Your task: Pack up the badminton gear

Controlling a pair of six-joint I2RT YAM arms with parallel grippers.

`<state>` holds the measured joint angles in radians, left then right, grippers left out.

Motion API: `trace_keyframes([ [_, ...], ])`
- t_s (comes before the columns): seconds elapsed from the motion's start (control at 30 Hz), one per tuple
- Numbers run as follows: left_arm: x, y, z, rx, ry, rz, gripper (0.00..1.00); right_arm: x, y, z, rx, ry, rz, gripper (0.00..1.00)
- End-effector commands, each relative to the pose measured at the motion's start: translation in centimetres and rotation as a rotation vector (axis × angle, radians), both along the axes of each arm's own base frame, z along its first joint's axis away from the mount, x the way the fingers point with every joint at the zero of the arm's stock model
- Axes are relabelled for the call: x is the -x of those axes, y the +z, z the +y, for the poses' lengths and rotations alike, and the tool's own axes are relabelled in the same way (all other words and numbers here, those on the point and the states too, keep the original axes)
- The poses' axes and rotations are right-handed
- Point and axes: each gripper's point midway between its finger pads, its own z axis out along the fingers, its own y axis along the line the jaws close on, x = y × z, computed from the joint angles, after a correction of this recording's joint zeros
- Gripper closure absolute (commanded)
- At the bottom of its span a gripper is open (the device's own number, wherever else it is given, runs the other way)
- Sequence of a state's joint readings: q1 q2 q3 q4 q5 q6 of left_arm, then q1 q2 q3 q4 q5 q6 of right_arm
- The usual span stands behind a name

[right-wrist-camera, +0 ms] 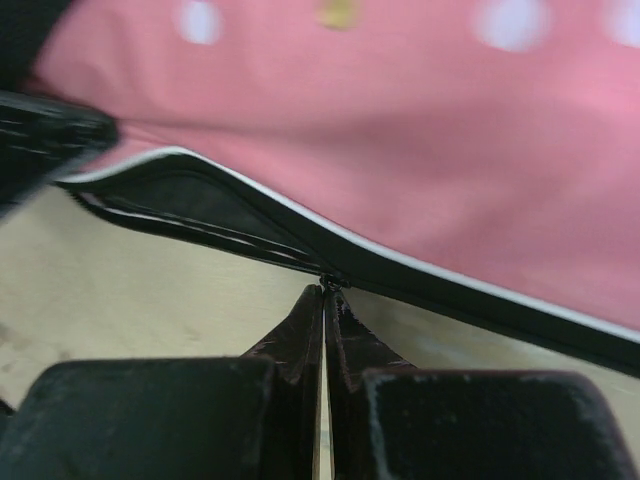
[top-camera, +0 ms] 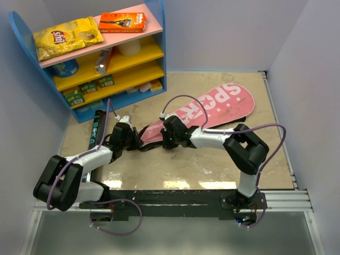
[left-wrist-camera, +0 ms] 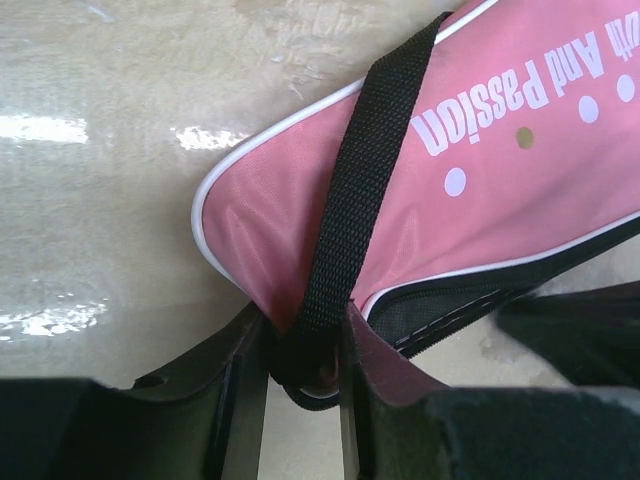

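Note:
The pink racket cover [top-camera: 212, 109] with black edging lies diagonally on the table, its narrow end toward the arms. My left gripper [left-wrist-camera: 305, 350] is shut on that narrow end, pinching the pink fabric and the black strap [left-wrist-camera: 360, 180] between its fingers. In the top view the left gripper [top-camera: 139, 139] sits at the cover's tip. My right gripper [right-wrist-camera: 327, 290] is shut, its fingertips pinched on the small zipper pull [right-wrist-camera: 328, 281] along the cover's black edge [right-wrist-camera: 200, 205]. The right gripper [top-camera: 169, 139] sits just right of the left one. A long black tube [top-camera: 95, 130] lies beside the left arm.
A blue shelf unit [top-camera: 162, 48] stands at the back left, with a yellow chip bag [top-camera: 66, 37] and an orange box [top-camera: 122, 22] on its top board. Grey walls close in the table on the left and right.

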<state>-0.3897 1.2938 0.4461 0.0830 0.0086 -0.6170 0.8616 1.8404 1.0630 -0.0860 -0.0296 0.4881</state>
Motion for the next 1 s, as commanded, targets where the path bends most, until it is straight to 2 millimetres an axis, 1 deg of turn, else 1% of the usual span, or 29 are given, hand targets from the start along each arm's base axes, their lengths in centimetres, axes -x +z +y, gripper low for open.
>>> trace_keyframes([
  [0.0,2.3,-1.5,-1.5,0.032,-0.074,0.054,0.64,3.6,2.7,6.8,-0.175,0.123,0.046,1.0],
  [0.03,2.6,-1.7,-1.8,0.039,-0.082,0.057,0.62,4.1,2.7,7.5,-0.182,0.136,0.054,1.0],
  [0.07,2.8,-1.7,-2.0,0.047,-0.088,0.055,0.58,4.8,2.6,8.7,-0.205,0.152,0.058,1.0],
  [0.13,3.3,-1.8,-2.5,0.061,-0.103,0.057,0.54,5.7,2.7,10.1,-0.233,0.175,0.073,1.0],
  [0.17,3.5,-1.9,-2.5,0.063,-0.106,0.058,0.52,6.5,2.9,11.2,-0.261,0.189,0.08,1.0],
  [0.2,3.6,-1.7,-2.7,0.07,-0.109,0.054,0.51,7.0,2.5,11.8,-0.274,0.196,0.093,1.0],
  [0.23,3.8,-1.7,-2.8,0.073,-0.111,0.051,0.5,7.6,2.8,12.5,-0.299,0.215,0.107,1.0],
  [0.27,4.0,-1.7,-2.8,0.077,-0.112,0.051,0.46,7.9,3.1,13.3,-0.329,0.218,0.112,1.0],
  [0.33,4.1,-1.3,-2.8,0.088,-0.118,0.039,0.41,8.1,2.7,13.7,-0.333,0.219,0.121,1.0],
  [0.37,4.2,-1.1,-2.7,0.086,-0.115,0.035,0.36,8.1,2.5,13.6,-0.324,0.214,0.122,1.0],
  [0.4,4.3,-1.2,-2.4,0.075,-0.107,0.037,0.34,8.0,2.5,13.4,-0.317,0.207,0.116,1.0],
  [0.47,4.0,-0.2,-2.0,0.064,-0.096,0.003,0.29,7.9,2.5,12.6,-0.293,0.193,0.1,1.0],
  [0.5,4.1,-0.3,-1.5,0.043,-0.08,0.008,0.26,7.9,2.6,12.3,-0.289,0.189,0.095,1.0],
  [0.53,3.8,0.6,-1.5,0.051,-0.072,-0.018,0.23,8.0,2.9,11.8,-0.289,0.187,0.089,1.0],
  [0.6,3.7,1.1,-1.1,0.048,-0.049,-0.029,0.17,8.1,3.1,11.3,-0.287,0.179,0.084,1.0],
  [0.63,3.5,1.8,-1.3,0.061,-0.047,-0.05,0.15,8.4,2.7,10.7,-0.277,0.176,0.091,1.0],
  [0.67,3.2,2.0,-0.9,0.047,-0.023,-0.062,0.13,8.6,3.5,10.6,-0.291,0.177,0.077,1.0],
  [0.7,3.0,2.1,-0.7,0.043,-0.015,-0.07,0.12,8.7,3.6,10.2,-0.289,0.171,0.076,1.0],
  [0.73,2.8,2.3,-0.7,0.04,-0.015,-0.074,0.12,9.2,3.1,9.4,-0.276,0.168,0.081,1.0],
  [0.77,2.7,2.2,-0.7,0.036,-0.011,-0.072,0.12,9.3,4.3,9.1,-0.294,0.167,0.066,1.0],
  [0.8,2.6,2.2,-0.8,0.036,-0.011,-0.071,0.12,9.2,4.4,8.7,-0.293,0.158,0.06,1.0],
  [0.83,2.7,1.8,-0.8,0.031,-0.015,-0.058,0.12,9.7,4.1,7.9,-0.282,0.155,0.063,1.0],
  [0.87,2.5,1.9,-1.0,0.038,-0.016,-0.068,0.11,9.8,4.4,7.6,-0.286,0.151,0.06,1.0],
  [0.9,2.5,1.9,-1.3,0.052,-0.027,-0.067,0.11,9.9,5.5,7.3,-0.305,0.145,0.042,1.0],
  [0.93,2.7,1.5,-1.4,0.055,-0.033,-0.057,0.12,10.3,5.1,6.5,-0.294,0.138,0.048,1.0],
  [0.97,2.4,1.7,-1.7,0.07,-0.039,-0.071,0.11,10.5,5.3,6.1,-0.295,0.137,0.045,1.0],
])
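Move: The right hand already pinches the bag's zipper pull. The tail end of the zip lies about 12 cm to its left and level with it in reach, practically at the same height, and the bag's broad head lies some 33 cm to its right and 26 cm farther out. The left hand holds that tail end right between its fingers, with the zipper pull about 13 cm to its right, and the black tube some 23 cm to its left, level in reach. Keeping its pinch on the zipper pull, the right hand draws it along the bag's edge towards the tail, about 9 cm left and 5 cm back, then tugs back another 5 cm, slightly right and up at the last; its wrist turns some 15 degrees. The left hand follows a couple of centimetres right, then opens wide, lets go of the tail and eases 3 cm back. ##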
